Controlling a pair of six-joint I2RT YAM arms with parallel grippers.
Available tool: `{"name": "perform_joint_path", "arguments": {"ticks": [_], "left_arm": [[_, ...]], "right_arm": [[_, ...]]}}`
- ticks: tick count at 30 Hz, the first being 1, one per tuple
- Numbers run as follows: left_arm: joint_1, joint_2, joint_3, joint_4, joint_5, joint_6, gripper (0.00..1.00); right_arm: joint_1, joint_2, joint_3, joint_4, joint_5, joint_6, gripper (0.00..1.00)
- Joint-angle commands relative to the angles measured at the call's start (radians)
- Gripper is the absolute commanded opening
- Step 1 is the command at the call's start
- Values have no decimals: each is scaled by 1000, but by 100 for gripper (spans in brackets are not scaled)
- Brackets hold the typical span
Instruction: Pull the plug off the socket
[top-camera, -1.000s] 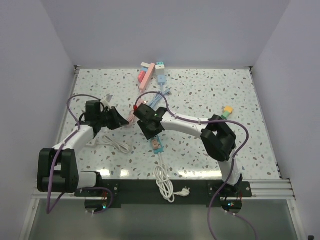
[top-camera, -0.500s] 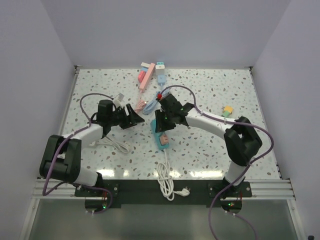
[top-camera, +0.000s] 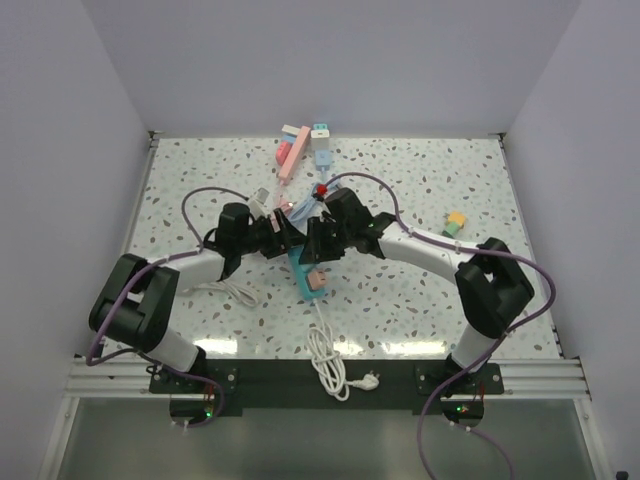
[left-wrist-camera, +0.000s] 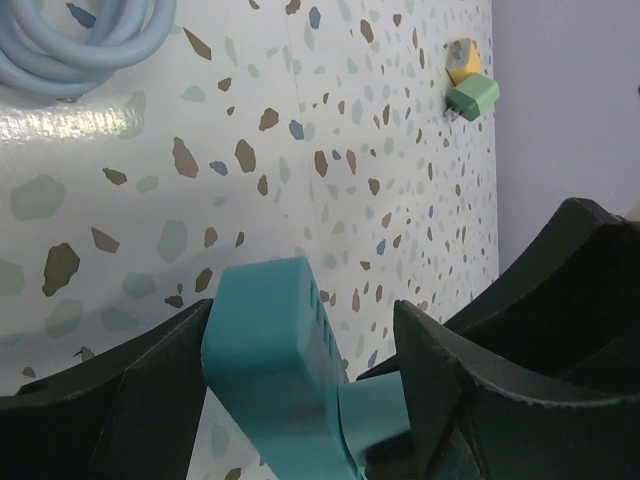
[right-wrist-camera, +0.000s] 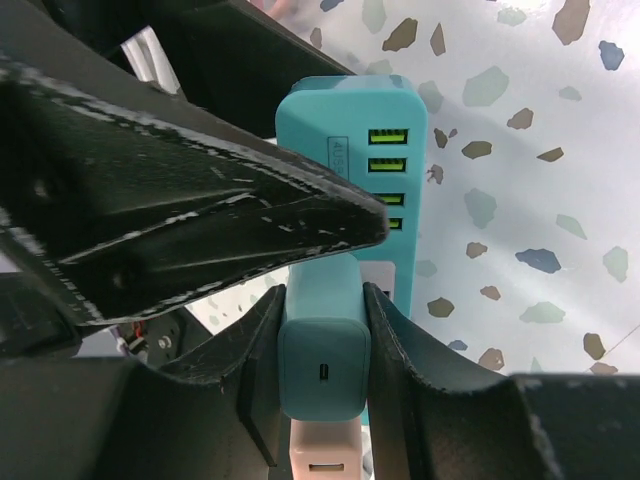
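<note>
The teal socket (top-camera: 301, 270) is a power strip held up over mid-table, with a teal plug (right-wrist-camera: 322, 360) and a pink plug (right-wrist-camera: 325, 452) seated in it. My right gripper (right-wrist-camera: 322, 300) is shut on the teal plug, one finger on each of its sides. In the left wrist view the socket (left-wrist-camera: 270, 370) stands end-on between the fingers of my left gripper (left-wrist-camera: 305, 320). That gripper is open around the strip's end, with a gap on the right side. The teal plug (left-wrist-camera: 378, 412) shows just behind it. From above, both grippers (top-camera: 285, 240) (top-camera: 318, 246) meet over the strip.
A white cord (top-camera: 326, 358) runs from the socket to the near edge. Another white cable (top-camera: 228, 290) lies under the left arm. Pink (top-camera: 293, 152) and light blue (top-camera: 321, 146) strips lie at the back, a blue cable coil (left-wrist-camera: 70, 40) beside them. A green-yellow adapter (top-camera: 455, 222) sits at the right.
My left arm has swung right to the socket and its jaws have opened around the strip's end. The right gripper and the strip have risen.
</note>
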Motion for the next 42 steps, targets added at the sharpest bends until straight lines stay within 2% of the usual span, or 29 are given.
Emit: {"name": "perform_joint_path", "arguments": {"ticks": [1, 7, 10, 11, 13, 14, 15, 20, 25, 28, 29, 31, 33, 36, 42], "left_arm": [[-33, 16, 23, 36, -62, -22, 74], [-98, 29, 20, 33, -106, -47, 60], [-101, 44, 26, 34, -109, -48, 42], [-101, 47, 32, 33, -109, -47, 28], [-101, 53, 38, 22, -110, -38, 15], [-101, 56, 41, 22, -113, -35, 5], [-101, 59, 44, 20, -116, -16, 0], [-99, 125, 99, -56, -141, 57, 0], [-76, 217, 122, -47, -122, 79, 0], [-76, 231, 145, -35, -99, 76, 0], [-76, 230, 158, -33, -93, 71, 0], [-76, 220, 168, -17, -69, 67, 0], [-76, 213, 193, -15, -41, 62, 0], [-78, 205, 231, -24, -12, 76, 0], [-78, 197, 271, -78, 20, 117, 0]], "right_arm": [[-6, -77, -1, 105, -52, 59, 0], [-12, -98, -5, 156, 25, 99, 0], [-15, -97, 8, 171, 29, 100, 0], [-16, -95, 13, 154, 31, 94, 0], [-26, -100, 1, 156, 34, 97, 0], [-30, -104, -2, 157, 32, 94, 0], [-42, -103, -4, 153, 11, 88, 0], [-115, -135, -41, 123, -26, 11, 0], [-219, -271, -157, 146, -12, -58, 0], [-294, -291, -174, 68, 93, -81, 0], [-320, -288, -177, 20, 196, -60, 0], [-420, -279, -196, 4, 250, -29, 0], [-528, -247, -202, 16, 307, 31, 0], [-657, -147, -185, 51, 258, 85, 0], [-728, 63, 2, -94, 350, 63, 0]]}}
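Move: With the right gripper, which already holds the teal plug in the socket, note the green plug about 15 cm ahead, 38 cm to its right and 9 cm below; the yellow plug stands some 3 cm beyond that. The socket's middle lies about 4 cm back and 1 cm left of the right gripper, the pink plug 5 cm back, 2 cm right. From the open left gripper, the socket's middle is about 6 cm back, 3 cm right. Close the left gripper on the socket's far end, then keep that hold, dipping before easing back up, forward and right. Keep the teal plug pinched in the right gripper; start slowly, then draw it off the socket and sweep it about 32 cm right and 15 cm forward towards the green plug, first rising, then sinking, turning some 55 degrees clockwise. ##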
